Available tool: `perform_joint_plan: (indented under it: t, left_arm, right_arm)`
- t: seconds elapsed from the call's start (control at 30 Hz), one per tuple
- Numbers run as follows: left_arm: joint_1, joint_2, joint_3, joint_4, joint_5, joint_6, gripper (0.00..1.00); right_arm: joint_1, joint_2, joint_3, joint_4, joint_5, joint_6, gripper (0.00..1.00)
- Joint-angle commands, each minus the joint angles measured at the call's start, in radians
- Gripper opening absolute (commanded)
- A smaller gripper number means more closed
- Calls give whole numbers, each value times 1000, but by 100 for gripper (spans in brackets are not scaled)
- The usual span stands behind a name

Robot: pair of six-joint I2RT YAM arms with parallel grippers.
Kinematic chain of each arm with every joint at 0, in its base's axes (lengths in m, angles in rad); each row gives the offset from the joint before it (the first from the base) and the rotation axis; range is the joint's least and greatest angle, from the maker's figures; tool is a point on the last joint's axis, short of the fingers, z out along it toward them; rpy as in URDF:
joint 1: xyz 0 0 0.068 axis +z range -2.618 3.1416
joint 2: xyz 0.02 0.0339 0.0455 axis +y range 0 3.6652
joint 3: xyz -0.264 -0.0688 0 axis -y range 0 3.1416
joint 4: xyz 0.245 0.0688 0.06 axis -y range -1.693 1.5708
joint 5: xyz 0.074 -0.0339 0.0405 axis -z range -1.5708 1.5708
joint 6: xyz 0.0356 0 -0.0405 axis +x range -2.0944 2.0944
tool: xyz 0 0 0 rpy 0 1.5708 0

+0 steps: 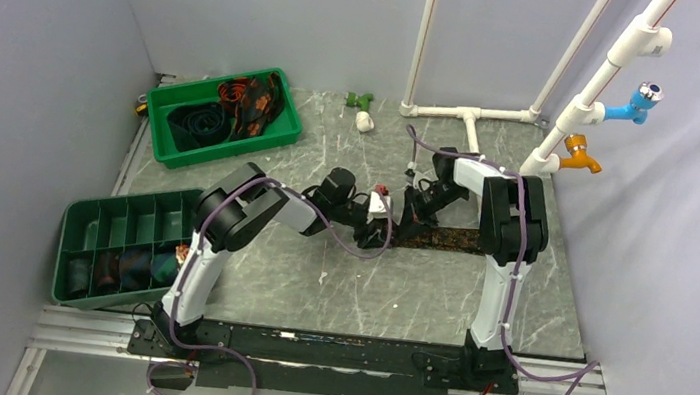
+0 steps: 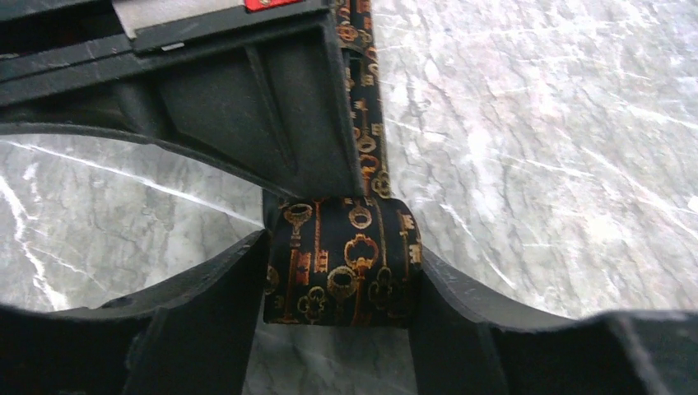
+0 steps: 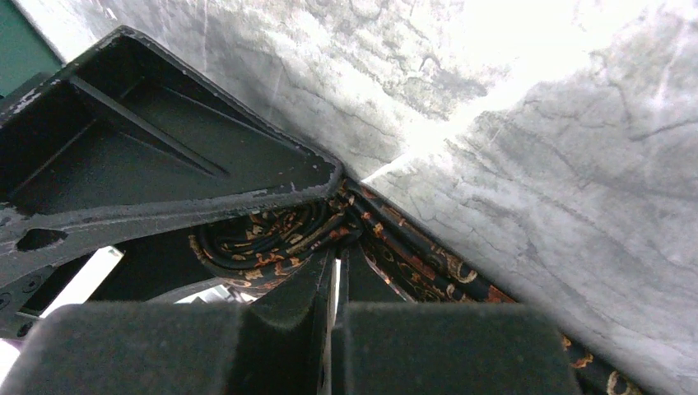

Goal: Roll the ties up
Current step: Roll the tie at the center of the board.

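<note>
A black tie with a gold and orange key print lies on the marble table; its flat length (image 1: 447, 238) runs to the right. Its near end is wound into a roll (image 2: 342, 259). My left gripper (image 1: 379, 216) straddles this roll, and its fingers (image 2: 239, 288) press on both ends of it. From the right, my right gripper (image 1: 412, 208) reaches in, shut, with its tips (image 3: 333, 257) against the roll's spiral (image 3: 263, 239) where the flat cloth leaves it. Whether cloth is pinched between those tips does not show.
A green tray (image 1: 231, 151) at the back left holds loose ties. A divided green tray (image 1: 66, 253) at the left edge has rolled ties (image 1: 120, 270) in its front compartments. White pipes (image 1: 467, 113) with blue and orange taps stand at the back right. A small green-white fitting (image 1: 362, 108) lies nearby.
</note>
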State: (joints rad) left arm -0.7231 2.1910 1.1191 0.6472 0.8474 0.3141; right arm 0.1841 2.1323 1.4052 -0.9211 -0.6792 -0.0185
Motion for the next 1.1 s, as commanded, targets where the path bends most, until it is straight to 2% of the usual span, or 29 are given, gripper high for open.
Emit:
perform_joint_plan:
  t: [0.0, 0.07, 0.13, 0.23, 0.33, 0.43, 0.53, 0.7, 0.9, 1.07]
  left_arm:
    - [-20, 86, 13, 25, -38, -136, 59]
    - [-22, 93, 15, 6, -60, -151, 50]
    - [-26, 71, 10, -90, -111, -110, 40]
    - [-20, 10, -43, -218, -141, -27, 32]
    - [0, -67, -82, -426, -177, 40, 24]
    - [14, -96, -71, -626, -220, 125, 17]
    - [13, -87, -31, -801, -269, 170, 15]
    - [13, -75, -4, -897, -336, 176, 12]
    - [-2, -49, 36, -931, -370, 178, 12]
    - [-13, -41, 47, -936, -378, 172, 12]
  right_arm:
    - [34, 88, -18, 123, 245, -52, 0]
    - [43, 89, -11, 127, 225, -50, 0]
    - [53, 87, -9, 134, 198, -39, 0]
    - [68, 72, -27, 158, 123, -15, 0]
    - [79, 36, -56, 179, 44, 15, 0]
    - [71, -16, -65, 181, 12, 17, 13]
    - [49, -48, -44, 152, -36, 16, 25]
    - [16, -104, -12, 59, -102, -46, 39]
    - [3, -162, -43, 6, -201, -82, 47]
    - [5, -169, -69, 102, -280, 13, 52]
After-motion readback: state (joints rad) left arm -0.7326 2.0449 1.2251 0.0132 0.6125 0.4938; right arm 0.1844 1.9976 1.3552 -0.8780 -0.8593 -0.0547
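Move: The rolled part of the tie sits between the left fingertips, about 1 cm to the right of that hand's point and level with it. From the right hand, whose shut fingers are at the roll's right side, it lies some 3 cm to the left, about 1 cm nearer the base and at much the same height. The visible flat stretch of tie is centred about 11 cm to the left hand's right, straight across and 2 cm lower; the green valve stands some 24 cm ahead and 8 cm left of that hand. The left fingers, already either side of the roll, close in on its edges and keep that grip while the hand draws it about 5 cm left, low over the board, its forward side tipping up as it rolls back some 20 degrees. The right hand, shut on the tie beside the roll, first stays put, then follows nearly 3 cm left while its fingers start to open, lets go, edges back right and lifts about 5 cm clear with the fingers half open above the tie. ##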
